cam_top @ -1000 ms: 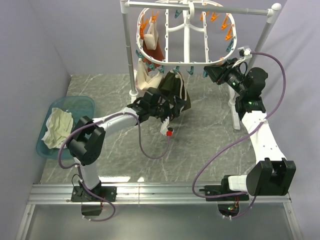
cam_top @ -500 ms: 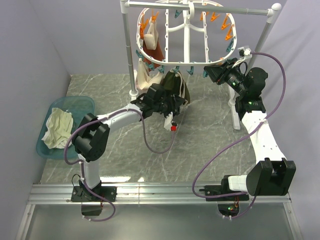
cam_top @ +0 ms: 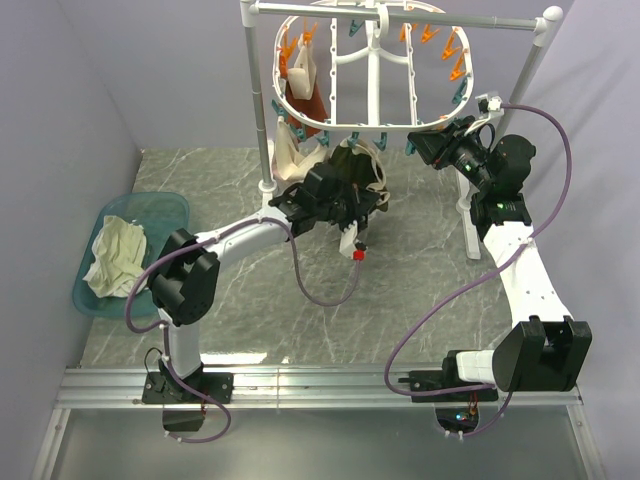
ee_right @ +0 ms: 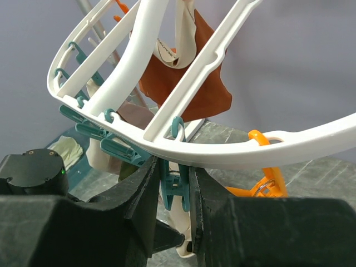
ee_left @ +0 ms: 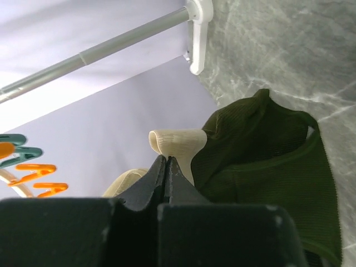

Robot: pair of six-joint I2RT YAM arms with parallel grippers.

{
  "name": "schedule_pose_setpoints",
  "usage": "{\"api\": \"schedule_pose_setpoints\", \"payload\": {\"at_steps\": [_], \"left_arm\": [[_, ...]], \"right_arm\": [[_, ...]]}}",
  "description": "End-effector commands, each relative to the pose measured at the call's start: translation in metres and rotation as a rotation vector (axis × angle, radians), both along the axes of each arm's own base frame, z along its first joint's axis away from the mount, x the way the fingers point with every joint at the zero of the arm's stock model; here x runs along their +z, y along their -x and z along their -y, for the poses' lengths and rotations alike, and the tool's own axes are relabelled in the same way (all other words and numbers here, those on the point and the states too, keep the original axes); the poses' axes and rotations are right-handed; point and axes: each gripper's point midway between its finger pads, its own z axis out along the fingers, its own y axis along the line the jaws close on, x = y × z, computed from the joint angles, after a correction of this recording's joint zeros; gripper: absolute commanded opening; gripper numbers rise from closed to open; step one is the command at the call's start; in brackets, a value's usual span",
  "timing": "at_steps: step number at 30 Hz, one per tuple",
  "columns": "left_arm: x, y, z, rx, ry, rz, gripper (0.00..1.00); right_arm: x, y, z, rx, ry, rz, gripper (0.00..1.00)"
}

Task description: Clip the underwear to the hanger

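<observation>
The underwear [ee_left: 267, 167] is dark olive green with a pale beige waistband [ee_left: 177, 142]. It hangs just below the front rim of the hanger [cam_top: 372, 70], a white oval frame with orange and teal clothespins. My left gripper [ee_left: 167, 162] is shut on the waistband, whose folded edge sticks out above the fingertips. From above, the left gripper [cam_top: 358, 197] sits over the underwear [cam_top: 360, 165]. My right gripper [ee_right: 176, 183] is at the hanger rim [ee_right: 233, 153], shut on a teal clothespin [ee_right: 177, 186]. In the top view the right gripper [cam_top: 428, 143] is at the rim's right front.
A rust-red garment [cam_top: 303, 95] and a pinkish-beige one [cam_top: 288, 150] hang on the hanger's left side. The white pole stand [cam_top: 255, 90] carries the frame. A teal basin [cam_top: 165, 212] with a cream-white cloth [cam_top: 115, 252] sits at the left by the wall.
The left gripper went from open to shut on the waistband and moved right toward the hanger's front rim, carrying the underwear with it. The right arm has not moved.
</observation>
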Motion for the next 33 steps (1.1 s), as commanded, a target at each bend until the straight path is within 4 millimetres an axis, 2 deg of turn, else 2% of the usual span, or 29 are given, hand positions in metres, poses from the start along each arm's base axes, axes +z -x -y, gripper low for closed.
{"api": "schedule_pose_setpoints", "payload": {"at_steps": [1, 4, 5, 7, 8, 10, 11, 13, 18, 26, 33], "left_arm": [[0.046, -0.001, 0.007, -0.03, 0.053, 0.206, 0.0], [0.056, 0.0, 0.012, -0.002, 0.104, 0.201, 0.01], [0.067, -0.002, 0.013, 0.009, 0.142, 0.222, 0.0], [0.074, 0.0, 0.016, 0.018, 0.189, 0.217, 0.01], [0.086, 0.003, 0.018, 0.018, 0.236, 0.245, 0.01], [0.088, 0.007, 0.022, 0.016, 0.266, 0.236, 0.01], [0.098, 0.008, 0.023, 0.019, 0.3, 0.258, 0.0], [0.099, 0.009, 0.025, 0.023, 0.321, 0.252, 0.01], [0.119, 0.006, 0.028, 0.056, 0.387, 0.271, 0.01], [0.14, 0.001, 0.032, 0.087, 0.447, 0.289, 0.0], [0.149, -0.001, 0.031, 0.104, 0.464, 0.283, 0.0]], "right_arm": [[0.015, 0.006, -0.003, 0.019, -0.003, 0.021, 0.0], [0.014, 0.006, -0.003, 0.019, -0.003, 0.018, 0.0], [0.014, 0.006, -0.003, 0.018, -0.004, 0.016, 0.0], [0.012, 0.005, -0.003, 0.017, -0.005, 0.011, 0.0], [0.012, 0.006, -0.002, 0.015, -0.006, 0.01, 0.0], [0.011, 0.005, -0.003, 0.017, -0.01, 0.004, 0.0], [0.01, 0.005, -0.003, 0.017, -0.01, 0.003, 0.0], [0.01, 0.005, -0.002, 0.016, -0.011, 0.002, 0.0], [0.009, 0.003, -0.003, 0.019, -0.022, -0.013, 0.0], [0.007, 0.002, -0.003, 0.019, -0.032, -0.023, 0.0], [0.004, 0.003, -0.003, 0.014, -0.02, -0.021, 0.0]]}}
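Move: The left hand already pinches the underwear's cream waistband. The teal clip it is bound for sits about 16 cm above, 6 cm to its right and roughly level fore and aft. The next teal clip on the rim is about 17 cm straight above this hand, and the pale hanging garment is some 16 cm left, 2 cm ahead and 6 cm up. The right hand has the target clip between its fingers. The left hand lifts the pinched waistband about 11 cm towards the right hand's clip, tipping its fingertips upward. ##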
